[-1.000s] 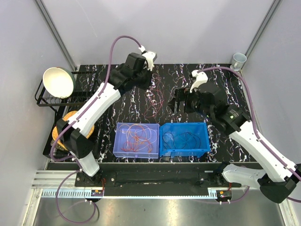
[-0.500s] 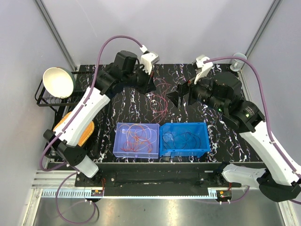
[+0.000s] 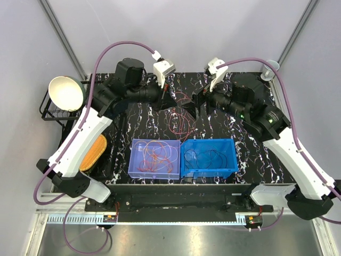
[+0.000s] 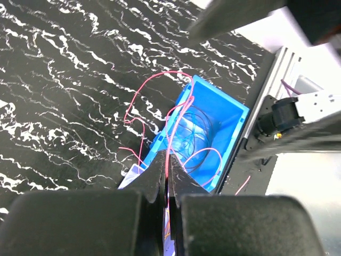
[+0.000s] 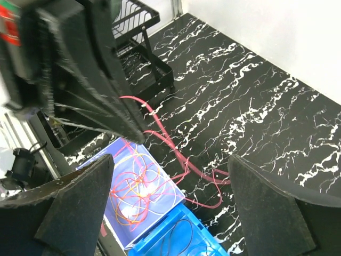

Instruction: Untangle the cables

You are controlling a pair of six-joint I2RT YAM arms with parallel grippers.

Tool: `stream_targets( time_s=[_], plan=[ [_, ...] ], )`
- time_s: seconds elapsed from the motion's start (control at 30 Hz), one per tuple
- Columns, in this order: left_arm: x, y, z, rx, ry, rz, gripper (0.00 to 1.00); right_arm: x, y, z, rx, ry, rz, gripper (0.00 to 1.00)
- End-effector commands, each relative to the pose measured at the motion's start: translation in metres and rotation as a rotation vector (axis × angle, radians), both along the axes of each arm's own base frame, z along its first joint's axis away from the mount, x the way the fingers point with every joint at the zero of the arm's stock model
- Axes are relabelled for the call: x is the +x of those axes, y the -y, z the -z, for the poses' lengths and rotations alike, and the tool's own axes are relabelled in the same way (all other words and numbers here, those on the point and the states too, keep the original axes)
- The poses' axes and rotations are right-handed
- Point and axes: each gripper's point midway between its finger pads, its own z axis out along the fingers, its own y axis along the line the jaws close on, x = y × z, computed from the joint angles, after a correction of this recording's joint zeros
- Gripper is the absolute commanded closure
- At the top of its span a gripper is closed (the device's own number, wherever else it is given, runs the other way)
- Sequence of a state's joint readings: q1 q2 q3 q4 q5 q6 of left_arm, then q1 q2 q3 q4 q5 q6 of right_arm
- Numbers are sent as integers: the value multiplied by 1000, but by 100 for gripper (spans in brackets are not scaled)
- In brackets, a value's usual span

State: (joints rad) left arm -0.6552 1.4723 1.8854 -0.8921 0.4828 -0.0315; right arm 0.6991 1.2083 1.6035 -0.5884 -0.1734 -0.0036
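My left gripper is shut on a thin red cable, pinched between its tips and held above the table. From it a loose bunch of red cables hangs down to the black marbled tabletop. My right gripper faces it from the right, open wide with nothing between its fingers. In the right wrist view the red cables trail below the open jaws. More red, orange and white cables lie in a pale violet box. Black cables lie in a blue box.
A white bowl sits on a black wire rack at the left. An orange oval object lies beside the left arm. A cup stands at the back right corner. The two boxes stand side by side near the front edge.
The right arm has swung toward the back centre. The left gripper has lifted the red cables higher. The right gripper has come in from the right, close to the left one.
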Motion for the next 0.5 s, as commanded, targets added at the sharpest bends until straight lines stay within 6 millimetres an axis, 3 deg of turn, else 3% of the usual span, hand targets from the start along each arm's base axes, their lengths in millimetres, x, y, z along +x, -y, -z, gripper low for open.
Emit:
stream_targets(
  time_s=[0.0,0.1,0.33,0.47],
  plan=[
    [-20,-3,-29,-67,62,61,100,1,-7,-23,13,77,-50,10],
    [-23,-5,-29,-67,66,62,100,2,-12,-19,3,66,-71,19],
    [-23,-8,-27,-58,70,51,100,-1,-18,-10,-6,25,-101,53],
    [-21,-9,-25,-52,68,38,100,-1,-17,-8,-1,10,-91,90]
  ],
)
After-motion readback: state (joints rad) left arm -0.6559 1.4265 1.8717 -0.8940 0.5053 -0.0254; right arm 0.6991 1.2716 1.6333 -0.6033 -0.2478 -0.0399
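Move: The pink cable hangs from the shut left fingertips; its nearest stretch runs about 2 cm to the left of the right hand point, 1 cm ahead and 1 cm lower, between the open right fingers. The left fingertips stand some 6 cm left and 1 cm ahead. The blue box lies about 10 cm back, 7 cm right and 37 cm below the right hand. From the left hand, that stretch of cable is roughly 4 cm right, 1 cm back and 1 cm lower. Close the wide-open right gripper most of the way onto the pink cable just beside the left fingertips, easing the hand about 2 cm left towards them and 1 cm down, with a slight counter-clockwise turn of some 5 degrees. Keep the left fingers shut on the cable while that hand drifts about 1.5 cm back and 1 cm up, slowing to a stop. ##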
